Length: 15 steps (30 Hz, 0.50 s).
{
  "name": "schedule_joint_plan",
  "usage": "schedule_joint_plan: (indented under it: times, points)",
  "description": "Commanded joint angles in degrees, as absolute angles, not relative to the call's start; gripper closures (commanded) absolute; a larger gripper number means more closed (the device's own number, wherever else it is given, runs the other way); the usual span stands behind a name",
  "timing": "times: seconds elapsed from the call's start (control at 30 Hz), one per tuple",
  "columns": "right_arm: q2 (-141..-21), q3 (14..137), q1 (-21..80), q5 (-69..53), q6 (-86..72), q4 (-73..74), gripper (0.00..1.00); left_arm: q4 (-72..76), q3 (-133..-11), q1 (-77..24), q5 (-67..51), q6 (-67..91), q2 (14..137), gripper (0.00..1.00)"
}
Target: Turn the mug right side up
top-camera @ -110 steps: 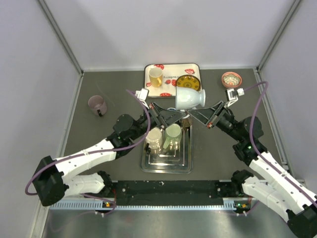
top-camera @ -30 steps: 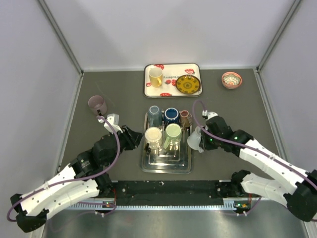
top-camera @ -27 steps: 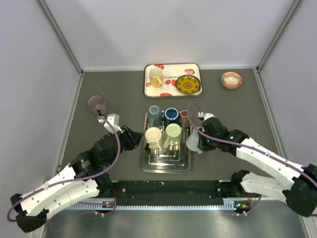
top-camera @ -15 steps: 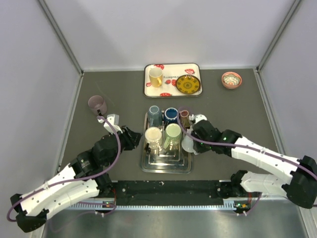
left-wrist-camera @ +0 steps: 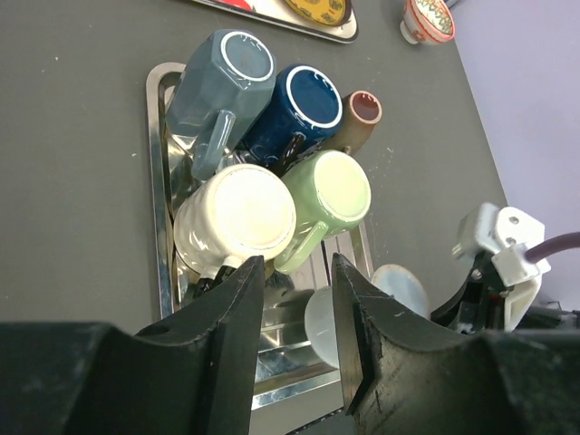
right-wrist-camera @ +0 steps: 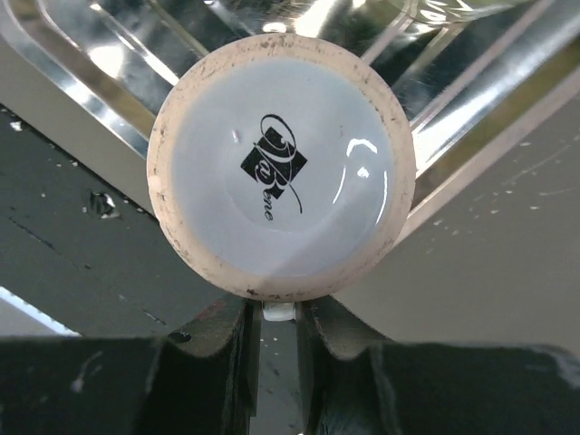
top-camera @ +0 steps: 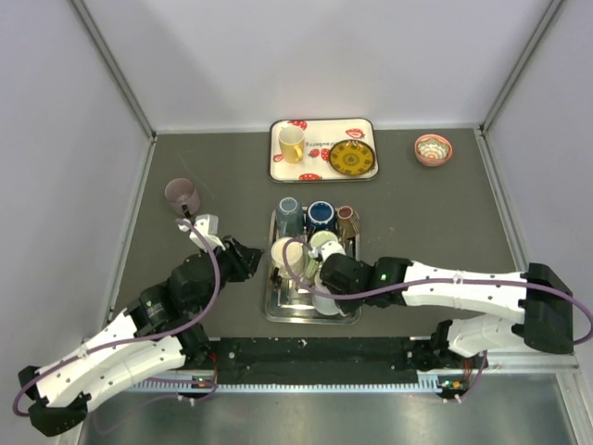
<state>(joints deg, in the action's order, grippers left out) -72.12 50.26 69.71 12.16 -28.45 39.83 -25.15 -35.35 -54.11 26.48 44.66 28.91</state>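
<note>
The mug [right-wrist-camera: 281, 168] is white, and its round base with a black logo faces the right wrist camera. My right gripper [right-wrist-camera: 279, 313] is shut on its handle, just under the base. The mug hangs over the near right part of the metal tray [top-camera: 278, 311], where its pale body [left-wrist-camera: 349, 317] shows tilted, base toward the right. From above, the right gripper [top-camera: 332, 278] covers most of the mug [top-camera: 321, 302]. My left gripper [left-wrist-camera: 296, 263] stands open and holds nothing. It sits left of the tray [top-camera: 243, 258] and is aimed toward it.
The metal tray [left-wrist-camera: 156, 181] holds several upturned mugs: grey-blue [left-wrist-camera: 217, 86], dark blue [left-wrist-camera: 299, 104], brown [left-wrist-camera: 361, 113], cream [left-wrist-camera: 237, 217] and green [left-wrist-camera: 328, 195]. A patterned tray [top-camera: 363, 128] with a yellow cup and plate stands at the back. A small bowl [top-camera: 433, 148] is back right and a purple mug [top-camera: 182, 195] is left.
My right arm has swung left with the white mug, from beside the tray's right edge to over its near right part. The left arm has moved down and left, from over the tray's back to beside its left edge.
</note>
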Motion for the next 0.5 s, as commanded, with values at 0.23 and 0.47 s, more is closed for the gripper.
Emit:
schedule_joint_plan:
  times: [0.23, 0.47]
  points:
    - [-81.81, 61.52, 72.42, 8.44, -28.48, 30.32, 1.00, -28.04, -34.28, -53.96, 29.62, 44.74, 25.23, 0.59]
    - [-88.32, 64.24, 72.42, 5.89, -27.77, 27.34, 1.00, -30.76, -33.93, -53.96, 31.90, 45.44, 23.30, 0.59]
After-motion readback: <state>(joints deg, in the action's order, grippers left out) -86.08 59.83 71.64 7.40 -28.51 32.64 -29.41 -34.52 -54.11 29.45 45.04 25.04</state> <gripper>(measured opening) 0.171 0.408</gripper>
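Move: The white mug, already upside down in the right fingers, is bound for the tray's free near-left part, some 12 cm to the left of the right hand, level with it in reach and about 8 cm below. The cream mug stands about 12 cm left and 7 cm farther out, the green mug roughly 8 cm ahead and 2 cm left, both some 5 cm lower. From the left hand that free spot is about 8 cm back, 8 cm right and 20 cm down. The white mug, bottom up and still pinched by the right fingers, is carried about 7.5 cm left across the near end of the tray, towards the empty space on the near side of the cream mug. The path is almost level and the wrist hardly turns. Meanwhile the empty left hand backs off some 2 cm to its left, away from the mug. ##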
